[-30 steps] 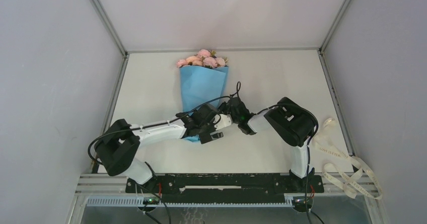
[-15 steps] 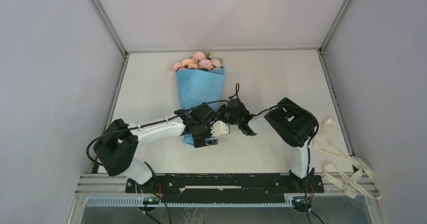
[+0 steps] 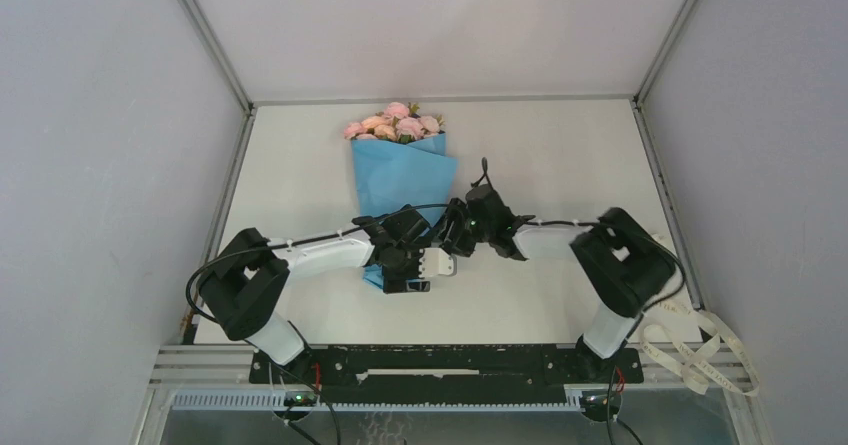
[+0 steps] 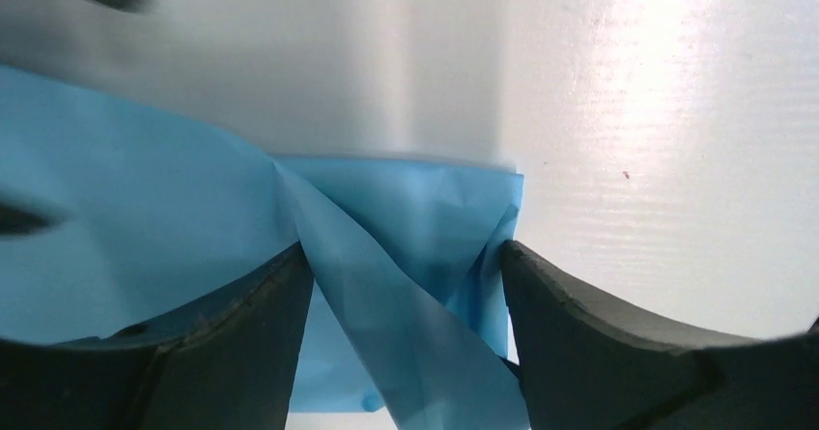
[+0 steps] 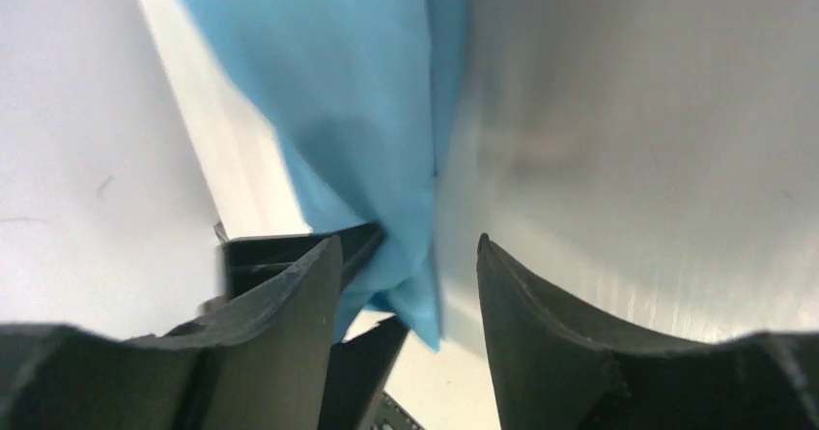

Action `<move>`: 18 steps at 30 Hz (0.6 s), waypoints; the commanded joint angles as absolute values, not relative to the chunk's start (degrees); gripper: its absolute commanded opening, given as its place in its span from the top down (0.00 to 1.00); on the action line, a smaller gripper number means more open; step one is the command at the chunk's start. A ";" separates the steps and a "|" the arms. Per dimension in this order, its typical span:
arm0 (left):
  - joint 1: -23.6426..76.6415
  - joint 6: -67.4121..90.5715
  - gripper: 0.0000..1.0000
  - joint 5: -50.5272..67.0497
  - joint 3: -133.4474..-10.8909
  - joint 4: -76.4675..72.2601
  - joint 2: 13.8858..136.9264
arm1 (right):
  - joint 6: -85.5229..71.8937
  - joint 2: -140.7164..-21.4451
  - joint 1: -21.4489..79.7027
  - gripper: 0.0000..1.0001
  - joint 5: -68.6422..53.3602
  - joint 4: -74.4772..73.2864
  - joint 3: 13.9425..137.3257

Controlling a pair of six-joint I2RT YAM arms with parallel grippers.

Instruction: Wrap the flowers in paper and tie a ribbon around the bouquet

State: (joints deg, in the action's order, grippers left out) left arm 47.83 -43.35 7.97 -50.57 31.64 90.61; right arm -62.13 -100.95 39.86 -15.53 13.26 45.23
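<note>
The bouquet lies on the white table, its pink flowers [image 3: 394, 124] at the far end of a light-blue paper [image 3: 400, 173] cone. My left gripper [image 3: 408, 271] [image 4: 406, 248] stands open around the cone's narrow near end, and the folded paper [image 4: 386, 217] fills the gap between its fingers [image 4: 241, 343]. Just to the right, my right gripper [image 3: 452, 237] [image 5: 407, 241] is also open. The tip of the paper [image 5: 348, 82] lies beyond its jaws, clear of the right finger. The cream ribbon [image 3: 690, 350] lies coiled at the table's front right edge, away from both grippers.
Grey walls close the table [image 3: 540, 155] in on the left, back and right. A black rail [image 3: 430, 363] with both arm bases runs along the near edge. Part of the left gripper's dark body [image 5: 261, 256] shows behind my right gripper's left finger.
My right gripper has opened and let go of the paper, and its arm has swung out to the right. My left gripper's jaws have narrowed around the cone's narrow end.
</note>
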 commanded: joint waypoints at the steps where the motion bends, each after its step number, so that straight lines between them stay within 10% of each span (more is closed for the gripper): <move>1: 46.72 -44.29 0.24 11.10 -48.69 36.14 92.47 | -52.29 -86.48 37.75 0.36 -12.27 4.54 47.80; 10: 45.86 -43.82 0.25 11.67 -48.67 36.00 93.56 | -31.53 -68.03 19.53 0.26 -4.56 -20.78 53.19; 18: 45.72 -43.44 0.25 12.27 -48.58 35.60 91.95 | -16.00 -70.47 -20.95 0.16 5.70 -36.15 57.53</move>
State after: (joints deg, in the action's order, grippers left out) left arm 46.02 -43.53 11.00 -50.48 31.94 91.00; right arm -25.63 -68.77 -3.27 3.57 -26.00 57.76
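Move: The ribbon's nearest coil lies about 43 cm to the right of the right gripper, some 5 cm nearer the base and 3 cm lower. From that gripper, the middle of the paper-wrapped bouquet is about 6 cm ahead and 7 cm left, with the flower heads some 22 cm ahead and 8 cm left. From the left gripper, already on the paper's gathered lower end, the same coil is roughly 50 cm to the right, level fore and aft. Lift the right gripper quickly away from the paper's lower end, then sweep it right towards the ribbon, ending about 34 cm to the right and 16 cm up, slightly farther forward. Open its fingers wider and turn the wrist clockwise so they swing from pointing left-down to forward-down. Keep the left gripper still, its fingers on the gathered paper. ##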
